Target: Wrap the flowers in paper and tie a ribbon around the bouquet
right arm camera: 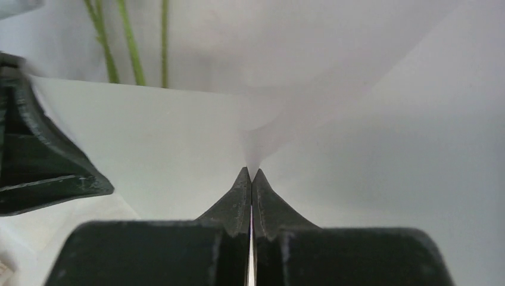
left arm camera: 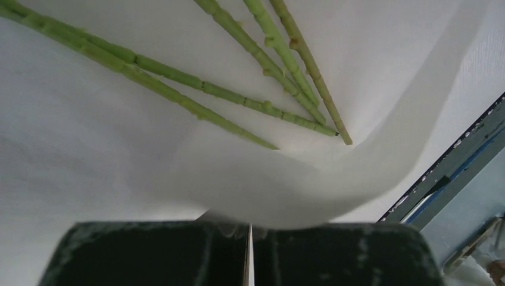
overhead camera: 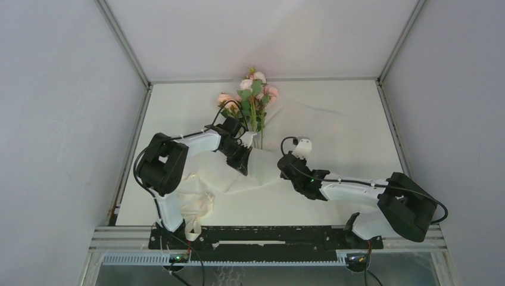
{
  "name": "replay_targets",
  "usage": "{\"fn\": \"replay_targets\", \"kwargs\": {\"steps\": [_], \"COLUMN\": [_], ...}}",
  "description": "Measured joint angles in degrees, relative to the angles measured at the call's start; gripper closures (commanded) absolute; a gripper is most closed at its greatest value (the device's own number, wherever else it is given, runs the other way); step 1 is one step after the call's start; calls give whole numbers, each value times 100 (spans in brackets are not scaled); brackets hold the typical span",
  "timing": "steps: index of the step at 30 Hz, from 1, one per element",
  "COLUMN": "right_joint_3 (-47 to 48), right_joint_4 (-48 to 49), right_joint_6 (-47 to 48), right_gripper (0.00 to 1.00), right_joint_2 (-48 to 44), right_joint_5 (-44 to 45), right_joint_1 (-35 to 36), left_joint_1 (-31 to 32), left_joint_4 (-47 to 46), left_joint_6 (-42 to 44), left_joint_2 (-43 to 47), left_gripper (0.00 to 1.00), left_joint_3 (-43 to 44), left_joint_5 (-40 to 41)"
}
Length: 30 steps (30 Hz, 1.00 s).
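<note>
The flowers (overhead camera: pixel 254 92) lie at the back of the table, pink blooms away from me, and their green stems (left arm camera: pixel 238 101) rest on the paper (overhead camera: pixel 333 125). The off-white sheet is spread wide under them. My left gripper (overhead camera: pixel 243 159) is shut on a fold of the paper (left arm camera: pixel 286 190), which curls up beside the stem ends. My right gripper (overhead camera: pixel 284 162) is just right of it. Its tips (right arm camera: pixel 251 171) are shut on a pinched crease of the paper (right arm camera: pixel 178 137). The stems (right arm camera: pixel 134 53) show beyond that fold. The cream ribbon (overhead camera: pixel 201 205) lies looped at the near left.
Grey enclosure walls and metal frame rails (overhead camera: pixel 393 113) border the table on three sides. The near rail (overhead camera: pixel 262 235) carries both arm bases. The left gripper's dark finger (right arm camera: pixel 36 155) shows close at the left of the right wrist view.
</note>
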<state>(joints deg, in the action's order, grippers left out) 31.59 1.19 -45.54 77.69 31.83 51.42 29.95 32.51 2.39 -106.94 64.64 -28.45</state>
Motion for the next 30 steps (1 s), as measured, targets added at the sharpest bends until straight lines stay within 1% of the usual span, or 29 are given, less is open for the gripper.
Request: {"fn": "replay_targets", "kwargs": {"steps": [3,8,10,14,15,17,18,22,24,28,30], "right_joint_3": [380,535,861,1615,1672,1676,1679,1683,1690,1692,1692], "right_joint_4": [-358,-822,-1165,-1714,-1794,-1899,-1923,-1928,-1952,-2079,-2109], "right_joint_6": [476,1261,1532,1725,1746,1794,1827,1886,1884,1834,1803], "right_gripper": [100,100,100,100,100,100,100,100,100,100,100], "right_joint_2": [0,17,210,754,785,785,796,911,994,1062,1064], "right_joint_5": [501,1014,1327,1753,1775,1781,1777,1764,1766,1764,1764], "right_joint_1": [299,678,866,1088,1108,1128,1145,1172,1172,1169,1167], "left_joint_1": [-15,-17,-20,-35,-39,-39,-39,-48,-52,-59,-57], "left_joint_4": [28,28,46,76,79,116,151,553,811,1318,1493], "left_joint_6": [-66,-105,-114,-114,-111,-87,-50,247,417,745,866], "left_joint_2": [-33,-44,-68,-87,-85,-83,-74,37,175,809,1198], "left_gripper": [100,100,100,99,95,82,78,66,63,64,71], "left_joint_3": [33,37,61,85,87,111,127,286,391,656,815], "left_joint_5": [-24,-35,-52,-52,-48,-2,59,457,684,894,702]}}
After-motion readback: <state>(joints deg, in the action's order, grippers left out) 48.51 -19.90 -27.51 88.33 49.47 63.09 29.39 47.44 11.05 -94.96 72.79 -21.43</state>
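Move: Between the two hands lie the stem ends of the flowers, some 9 cm to the right hand's left, level with it and about 4 cm below. They lie roughly 5 cm to the left hand's right, also level. The flower heads are about 29 cm ahead of the left hand, 1 cm to its right; the ribbon is about 11 cm back and 18 cm to its left. Keeping its pinch on the paper edge, the right hand lifts it about 4 cm, then sinks nearly 2 cm, while rolling some 35 degrees so the gripper body leans left over the stems and the fingertips barely travel sideways. The left hand first stays on the folded paper with shut fingers, then opens them partway, lets go and rises almost 9 cm. ##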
